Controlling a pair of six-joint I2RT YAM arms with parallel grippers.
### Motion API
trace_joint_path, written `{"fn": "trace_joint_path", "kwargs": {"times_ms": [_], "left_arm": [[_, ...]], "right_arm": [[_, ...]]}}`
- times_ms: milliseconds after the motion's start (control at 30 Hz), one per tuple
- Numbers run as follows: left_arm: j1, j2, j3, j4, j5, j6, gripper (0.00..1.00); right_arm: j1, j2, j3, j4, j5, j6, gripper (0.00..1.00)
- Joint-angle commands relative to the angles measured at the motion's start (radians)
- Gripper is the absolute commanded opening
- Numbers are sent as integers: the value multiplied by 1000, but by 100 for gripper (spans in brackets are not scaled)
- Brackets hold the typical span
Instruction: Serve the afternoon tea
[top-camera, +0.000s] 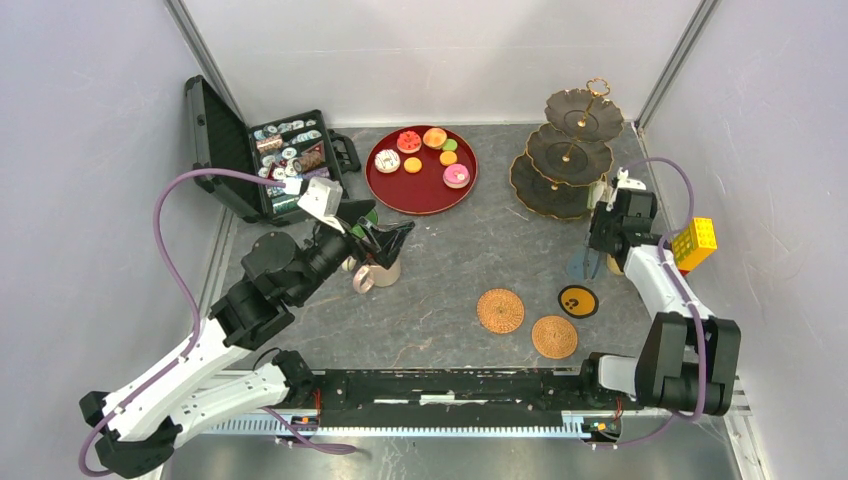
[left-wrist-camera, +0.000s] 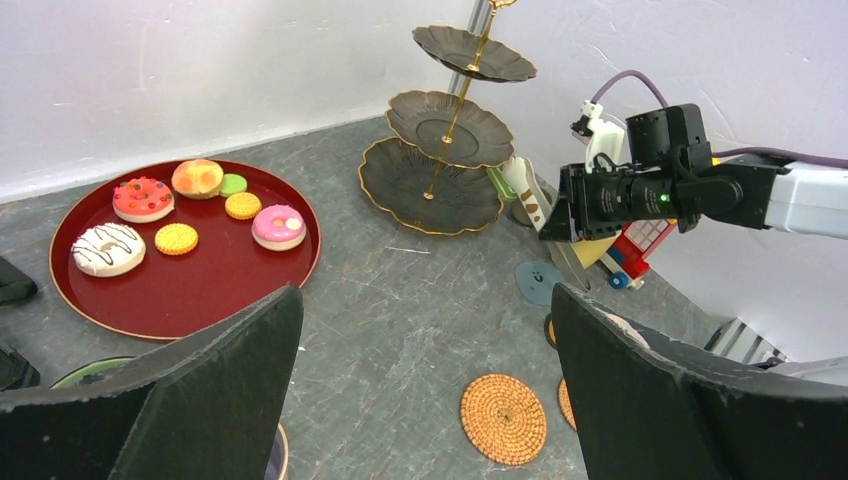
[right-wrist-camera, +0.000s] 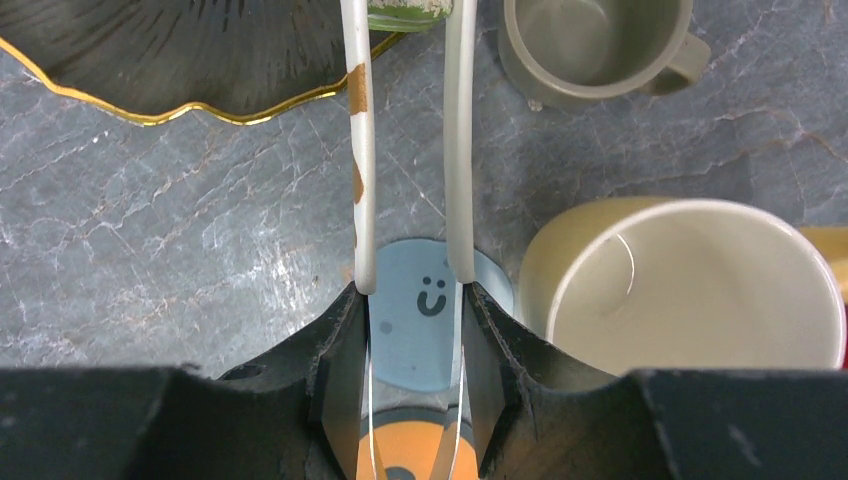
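Observation:
Several small toy cakes (top-camera: 432, 157) lie on a round red tray (top-camera: 400, 190) at the back. The dark three-tier stand (top-camera: 568, 152) with gold handle stands at the back right, its tiers bare. My left gripper (top-camera: 385, 236) is open, hovering over a beige mug (top-camera: 378, 273), with a green-lined mug (left-wrist-camera: 92, 369) beside it. My right gripper (right-wrist-camera: 415, 290) is shut on white tongs (right-wrist-camera: 360, 150). Their prongs reach toward the stand's bottom tier (right-wrist-camera: 150, 70). A yellow mug (right-wrist-camera: 690, 290) and a small grey mug (right-wrist-camera: 590, 45) sit right of the tongs.
Two woven coasters (top-camera: 500, 310) (top-camera: 554, 337) and a black-and-yellow smiley coaster (top-camera: 577, 300) lie mid-table; a blue smiley coaster (right-wrist-camera: 430, 300) lies under the right gripper. An open black case (top-camera: 280, 155) stands back left. A yellow toy block (top-camera: 694, 243) sits by the right wall.

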Motion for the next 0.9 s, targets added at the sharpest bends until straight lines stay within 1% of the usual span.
{"fn": "trace_joint_path", "kwargs": {"times_ms": [0,233,267,367,600,867], "left_arm": [[-5,5,27,23,-7,52,100],[-5,15,29,21,-10,57,100],[-5,16,30,19,-11,57,100],[-5,15,31,20,-10,58,100],[-5,13,33,16,-15,63,100],[-5,7,34,16,-14,63,100]], "right_arm": [[-5,51,58,109,-37,-12,30],[-5,131,97,154,-38,-8,34],[-5,141,99,166,-63,-7,35],[-4,173,115,174,-71,0,36],[-5,207,107,232,-79,34,37],[-4,241,110,246,-63,41,39]]}}
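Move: The right gripper holds the tongs, with the green-layered cake between their far ends. The cake stand's bottom tier has its middle about 13 cm ahead of this gripper, 7 cm to its left and 5 cm lower. The grey-green mug stands roughly 6 cm ahead and 7 cm right, the yellow cup 8 cm right and 2 cm back, and the blue coaster lies some 3 cm back, nearly below. From the left gripper the bottom tier is about 25 cm ahead, 38 cm right and far below. Push the right gripper forward about 5 cm, sinking some 2 cm, mostly early on, and ease off at the end, so the tongs carry the green-layered cake farther in over the near right part of the stand's bottom tier, below the middle tier. Keep the fingers' hold on the tongs unchanged and the wrist almost steady. ##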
